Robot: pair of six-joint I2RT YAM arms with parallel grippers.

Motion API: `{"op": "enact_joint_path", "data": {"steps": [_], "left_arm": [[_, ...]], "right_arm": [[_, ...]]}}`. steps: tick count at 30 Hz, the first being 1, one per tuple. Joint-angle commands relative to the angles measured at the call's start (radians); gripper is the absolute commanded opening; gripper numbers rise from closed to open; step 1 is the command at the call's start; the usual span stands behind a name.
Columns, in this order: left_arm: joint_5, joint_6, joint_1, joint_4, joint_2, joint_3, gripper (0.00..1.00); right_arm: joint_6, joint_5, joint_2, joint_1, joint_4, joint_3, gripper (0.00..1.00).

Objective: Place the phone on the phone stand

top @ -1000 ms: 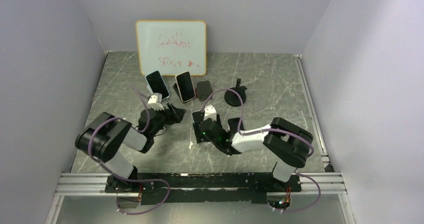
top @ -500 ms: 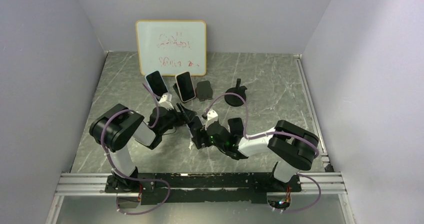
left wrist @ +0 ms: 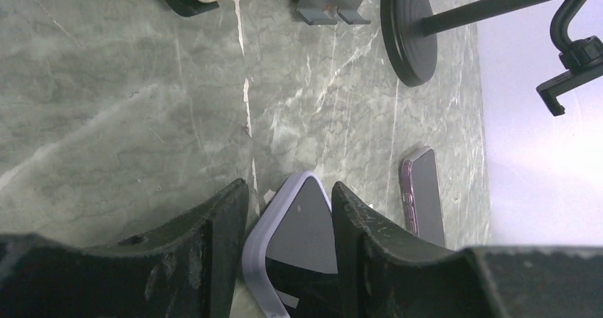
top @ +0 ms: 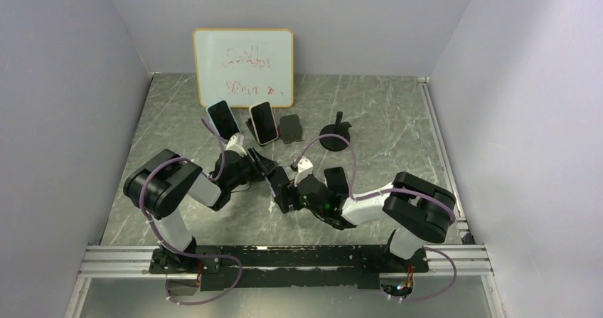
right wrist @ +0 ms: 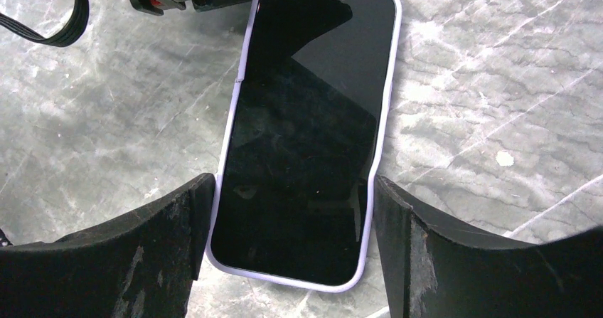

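Observation:
The phone (right wrist: 306,119), black-screened in a lilac case, hangs between both grippers near the table's middle (top: 274,181). My right gripper (right wrist: 293,183) is shut across the width of its lower end, one finger on each long edge. My left gripper (left wrist: 290,190) has the phone's top corner (left wrist: 302,218) between its fingers, and the fingers are still closing on it. An empty grey phone stand (top: 290,128) stands at the back, also seen in the left wrist view (left wrist: 334,1). Next to it is a black round-based stand (top: 334,136) with a clamp arm (left wrist: 569,55).
Two other phones (top: 222,119) (top: 263,122) lean on stands in front of a whiteboard (top: 243,67). A purple-cased phone (left wrist: 423,197) lies flat on the marble table (left wrist: 142,119). Grey walls close in the left, back and right sides.
My left arm has swung right to the phone and its jaws are narrowing onto the top corner. The right gripper has kept its hold and shifted slightly.

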Motion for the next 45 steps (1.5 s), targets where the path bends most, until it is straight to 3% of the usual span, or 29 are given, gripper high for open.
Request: {"op": "enact_joint_path", "data": {"steps": [1,7,10,16,18,23,27,28,32,41,45], "left_arm": [[0.027,-0.038,-0.017,-0.083,-0.001,-0.008,0.52],[0.034,-0.047,-0.02,-0.128,-0.036,-0.026,0.52],[0.048,-0.052,-0.02,-0.146,-0.058,-0.041,0.45],[0.063,-0.056,-0.02,-0.091,-0.041,-0.07,0.12],[0.077,-0.058,-0.02,-0.054,-0.018,-0.067,0.05],[0.132,-0.06,-0.02,0.049,0.018,-0.058,0.05],[0.203,-0.014,-0.019,0.148,0.011,-0.024,0.05],[0.217,0.001,-0.019,0.169,0.003,-0.013,0.05],[0.263,0.13,-0.019,0.107,-0.057,0.082,0.05],[0.312,0.414,-0.019,0.014,-0.118,0.302,0.05],[0.317,0.496,-0.02,0.042,-0.103,0.404,0.05]], "right_arm": [[0.016,0.017,-0.018,0.003,0.035,-0.02,0.64],[0.021,0.026,-0.025,0.004,0.057,-0.04,0.64],[0.018,0.032,-0.033,0.003,0.065,-0.047,0.64],[0.02,0.014,-0.031,0.003,0.096,-0.064,0.64],[0.019,0.008,-0.03,0.003,0.097,-0.066,0.64],[0.005,0.02,-0.058,0.004,0.101,-0.083,0.7],[-0.025,0.045,-0.091,0.003,0.089,-0.081,0.98],[-0.038,0.046,-0.106,0.002,0.08,-0.078,1.0],[-0.074,0.08,-0.244,0.002,0.021,-0.078,1.0],[-0.22,0.222,-0.798,-0.014,-0.199,-0.091,1.0],[-0.236,0.231,-0.898,-0.019,-0.293,-0.089,1.0]]}}
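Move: The phone is held between the right fingers by its near end; its middle is about 4 cm ahead of the right hand and 2 cm to its left. From the open left gripper, straddling the phone's far end, that middle lies some 5 cm back and 3 cm to the right, a little lower. The empty grey stand is about 15 cm ahead of the left hand and 6 cm right; the stand already carrying a phone is 16 cm ahead, 4 cm left. Ease the left gripper back about 2 cm over the phone's far end and pinch it there, one finger on the screen and one behind, while the right hand nearly holds its place. Then open the right fingers and draw that hand up steeply and somewhat right; lift the left hand about 13 cm, also rightward and slightly forward, tipping the fingers up some 30 degrees and turning clockwise. ##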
